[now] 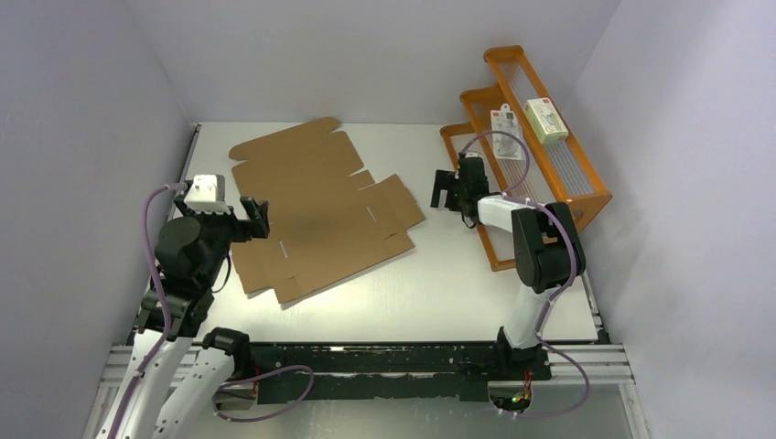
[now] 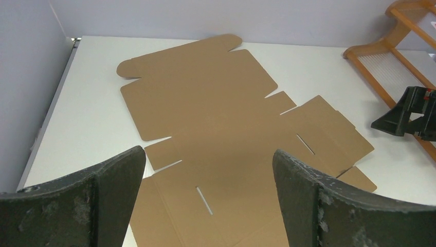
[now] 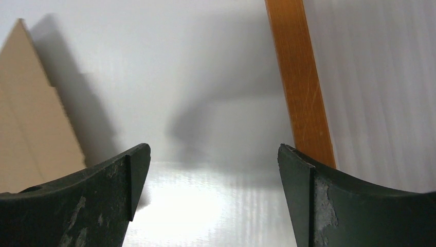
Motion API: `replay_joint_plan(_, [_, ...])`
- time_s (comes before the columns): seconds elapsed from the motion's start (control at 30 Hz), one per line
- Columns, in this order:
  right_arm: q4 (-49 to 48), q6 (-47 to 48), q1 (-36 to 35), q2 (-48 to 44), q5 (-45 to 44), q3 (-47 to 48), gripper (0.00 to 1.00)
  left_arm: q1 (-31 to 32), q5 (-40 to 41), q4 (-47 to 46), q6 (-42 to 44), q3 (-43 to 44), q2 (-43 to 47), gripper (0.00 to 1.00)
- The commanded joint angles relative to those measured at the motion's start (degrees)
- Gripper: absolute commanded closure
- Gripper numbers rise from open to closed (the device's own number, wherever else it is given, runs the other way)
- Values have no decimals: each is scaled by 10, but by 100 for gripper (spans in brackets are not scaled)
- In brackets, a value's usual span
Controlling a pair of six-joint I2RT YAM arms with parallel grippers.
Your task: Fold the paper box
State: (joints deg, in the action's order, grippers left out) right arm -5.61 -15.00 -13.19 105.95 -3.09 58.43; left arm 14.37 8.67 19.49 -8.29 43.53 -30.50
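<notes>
The paper box (image 1: 320, 206) is a flat brown die-cut cardboard sheet with flaps and slots, lying unfolded on the white table left of centre. It fills the left wrist view (image 2: 226, 118); its right corner shows in the right wrist view (image 3: 31, 113). My left gripper (image 1: 253, 218) is open and empty, above the sheet's left edge; in its own view (image 2: 208, 154) the jaws stand wide apart over a slot. My right gripper (image 1: 446, 189) is open and empty, over bare table just right of the sheet, jaws wide apart in its own view (image 3: 213, 149).
An orange wire-fronted rack (image 1: 540, 155) stands at the back right with small white packages (image 1: 545, 120) on it, close behind the right gripper; its rail shows in the right wrist view (image 3: 298, 82). Grey walls enclose the table (image 1: 439, 274) on three sides.
</notes>
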Motion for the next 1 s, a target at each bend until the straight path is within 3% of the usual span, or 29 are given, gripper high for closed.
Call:
replay_joint_plan(0.0, [15, -3, 35, -19, -60, -23, 0, 4, -6, -18, 7, -4, -2, 2])
replay_joint_plan(0.67, [43, -14, 72, -44, -116, -32, 0, 4, 7, -9, 4, -2, -22, 2])
replay_joint_plan(0.8, [45, -14, 69, -71, -74, -35, 0, 4, 14, -5, 0, -1, -32, 2])
replay_joint_plan(0.97, [26, -33, 56, -134, 57, -66, 0, 4, 21, 4, -15, 4, -56, 2])
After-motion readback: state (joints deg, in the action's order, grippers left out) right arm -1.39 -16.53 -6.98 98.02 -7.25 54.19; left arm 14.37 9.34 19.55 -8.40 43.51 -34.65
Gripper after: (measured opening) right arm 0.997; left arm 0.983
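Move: The wooden rack's left rail stands about 6 cm to the right of the right hand, level with it fore and aft and some 2 cm lower. The flat packet on the rack is about 15 cm ahead and 15 cm right, and the paper box's flat sheet centres some 39 cm left and 6 cm back. From the left hand the box lies about 15 cm right, 13 cm ahead and 29 cm below; the rail is some 58 cm right and 18 cm ahead. Rightward and low over the table, the right hand keeps pushing the rack's left rail with the outside of its open right finger, about 7 cm away from the box, turning some 10 degrees clockwise and easing back a little. It then lifts 2 to 3 cm and backs 1 cm left. The wide-open left hand late on sinks and reaches about 2 cm towards the box. ##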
